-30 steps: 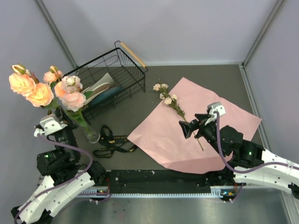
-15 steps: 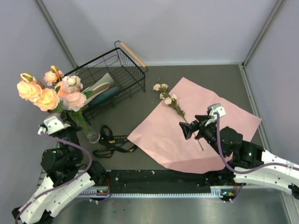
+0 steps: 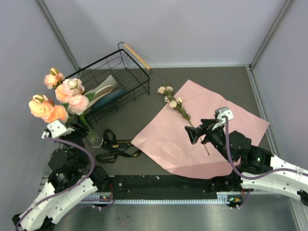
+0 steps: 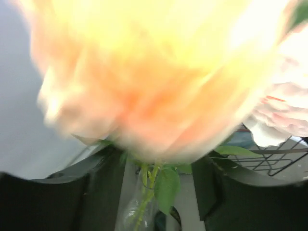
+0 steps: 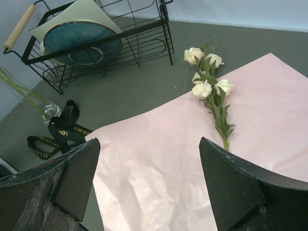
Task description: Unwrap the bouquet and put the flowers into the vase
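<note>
Pink roses [image 3: 72, 93] stand in the small clear vase [image 3: 95, 140] at the left. Two peach roses [image 3: 47, 109] lean over it, and their green stem [image 4: 147, 190] runs down into the vase [image 4: 137, 214]. My left gripper [image 3: 73, 127] is beneath the blooms, its jaws apart on either side of that stem without touching it [image 4: 156, 159]. A sprig of small cream roses [image 3: 174, 104] lies on the flat pink paper [image 3: 163, 139]. My right gripper [image 3: 195, 133] hovers open over the paper [image 5: 250, 120], and the sprig [image 5: 211, 89] lies beyond it.
A black wire basket [image 3: 126, 65] with wooden handles holds a teal plate [image 5: 79, 41] behind the vase. The loose black ribbon [image 3: 115, 147] lies on the table between the vase and the paper. Grey walls close in at the left, back and right.
The left gripper has gone from shut to open on the peach roses' stem. The peach roses have dropped lower and nearer the vase. The right arm has barely moved.
</note>
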Robot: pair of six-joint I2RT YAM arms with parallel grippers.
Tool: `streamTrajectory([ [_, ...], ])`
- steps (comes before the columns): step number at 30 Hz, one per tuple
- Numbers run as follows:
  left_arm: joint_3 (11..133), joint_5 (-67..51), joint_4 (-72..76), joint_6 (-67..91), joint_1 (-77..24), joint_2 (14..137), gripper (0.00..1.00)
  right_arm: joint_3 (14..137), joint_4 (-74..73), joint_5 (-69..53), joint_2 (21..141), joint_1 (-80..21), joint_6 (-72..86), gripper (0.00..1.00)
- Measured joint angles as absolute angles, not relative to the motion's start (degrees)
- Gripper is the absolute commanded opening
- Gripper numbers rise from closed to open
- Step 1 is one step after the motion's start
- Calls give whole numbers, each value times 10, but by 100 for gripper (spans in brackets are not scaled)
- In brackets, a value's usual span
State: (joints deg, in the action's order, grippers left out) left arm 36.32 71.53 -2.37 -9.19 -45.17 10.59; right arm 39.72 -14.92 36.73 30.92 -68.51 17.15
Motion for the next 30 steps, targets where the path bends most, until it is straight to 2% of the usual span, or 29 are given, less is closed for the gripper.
streamTrajectory([
  [1,364,716,-33,-84,-452,105,72,397,-150,366,309,-685,173,86],
  [4,373,715,-67,-62,-452,100,75,397,-150,363,314,-685,178,86],
  [5,378,713,-80,-55,-452,98,79,397,-151,361,317,-685,180,86],
  [8,403,697,-117,-32,-452,98,99,397,-151,358,335,-685,182,88],
  [13,479,636,-213,28,-452,99,98,397,-162,320,380,-649,196,89],
  [18,571,562,-302,82,-452,99,99,398,-173,209,444,-524,214,89],
  [23,677,464,-373,110,-459,100,99,422,-194,62,569,-402,228,86],
  [30,797,251,-393,113,-478,121,99,441,-211,-25,675,-348,231,87],
])
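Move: The vase stands about 5 cm ahead of the left hand, 4 cm to its right and some 21 cm below; the black ribbon lies roughly 2 cm ahead and 13 cm right. For the right hand, the white flower's middle is about 14 cm ahead, 2 cm right and 27 cm below, on the pink paper, whose middle is some 7 cm ahead and 6 cm right. Left opens fully, rising back from the vase; right sinks about 17 cm, tipping down towards the white flower. ##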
